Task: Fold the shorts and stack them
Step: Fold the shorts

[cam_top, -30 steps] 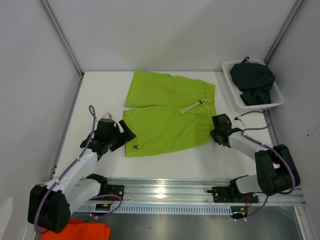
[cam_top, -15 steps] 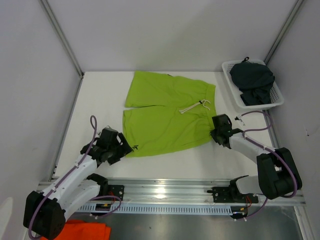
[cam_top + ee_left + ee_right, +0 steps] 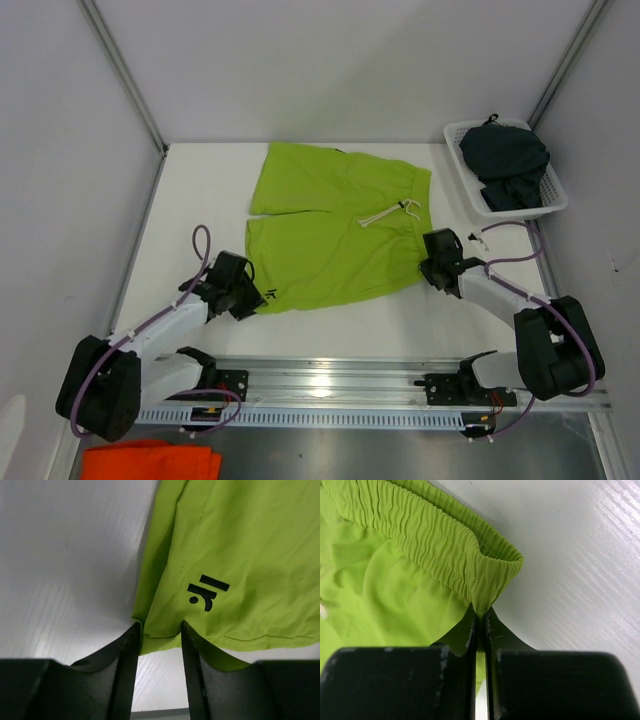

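The lime green shorts (image 3: 335, 225) lie spread flat on the white table, waistband to the right, a white drawstring on top. The dark navy shorts (image 3: 505, 160) sit bunched in the white basket at the far right. My left gripper (image 3: 252, 297) is at the near left hem corner; in the left wrist view its open fingers (image 3: 126, 650) straddle the green hem corner (image 3: 160, 637). My right gripper (image 3: 428, 268) is at the near end of the waistband; in the right wrist view it is shut on the elastic waistband corner (image 3: 492, 580).
The white basket (image 3: 463, 180) stands at the back right by the wall. An orange cloth (image 3: 150, 462) lies below the table's front rail at bottom left. Grey walls enclose the table on three sides.
My left gripper has moved right and toward the near left hem corner of the green shorts, now straddling it. The right gripper has stayed on the waistband.
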Robot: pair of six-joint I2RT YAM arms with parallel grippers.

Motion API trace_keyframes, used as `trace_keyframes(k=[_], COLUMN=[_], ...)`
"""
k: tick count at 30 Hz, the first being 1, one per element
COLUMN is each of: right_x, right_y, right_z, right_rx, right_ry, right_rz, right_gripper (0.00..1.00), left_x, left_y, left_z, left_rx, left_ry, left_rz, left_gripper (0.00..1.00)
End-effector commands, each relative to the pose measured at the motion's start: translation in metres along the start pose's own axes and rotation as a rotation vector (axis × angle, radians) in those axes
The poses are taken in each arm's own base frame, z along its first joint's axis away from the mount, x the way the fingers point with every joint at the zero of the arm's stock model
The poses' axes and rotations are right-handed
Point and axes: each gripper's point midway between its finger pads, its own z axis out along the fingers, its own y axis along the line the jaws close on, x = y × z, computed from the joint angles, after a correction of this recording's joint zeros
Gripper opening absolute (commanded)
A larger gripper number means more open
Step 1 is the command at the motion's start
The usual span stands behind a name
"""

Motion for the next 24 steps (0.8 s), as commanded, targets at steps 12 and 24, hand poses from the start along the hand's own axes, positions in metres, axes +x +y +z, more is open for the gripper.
trace_keyframes(k=[12,24], right_x=[0.006,0.02], right_y=[-0.027,-0.07], right_z=[-0.034,-0.085], right_rx=[0.071,0.044], right_ry=[0.014,0.088], right_rz=[-0.09,-0.135], right_gripper=[0.0,0.0], left_x=[-0.005,-0.04], left_y=[0.009,-0.03], left_z=[-0.015,-0.121], left_rx=[-0.012,0.19], left_ry=[-0.059,-0.237], left_rz=[0.0,0.016], left_gripper=[0.0,0.0])
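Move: The left hand, fingers half open, straddles the shorts' near-left corner, about 1 cm below its hand point. The logo lies some 3 cm ahead and 3 cm right of this hand; the slit's open end is about 24 cm ahead and 1 cm left. The right hand already pinches the waistband corner between its fingertips. From it the drawstring is about 17 cm ahead, 8 cm left; the white basket roughly 31 cm ahead, 22 cm right. The left fingers shut on the near-left corner of the shorts and pinch it almost in place, then lift it about 9 cm nearly straight up, the fingertips swinging some 15 degrees forward. The right hand keeps its pinch on the waistband corner and, starting a little later, pulls back towards the table's front edge by roughly 9 cm, rising a little. ##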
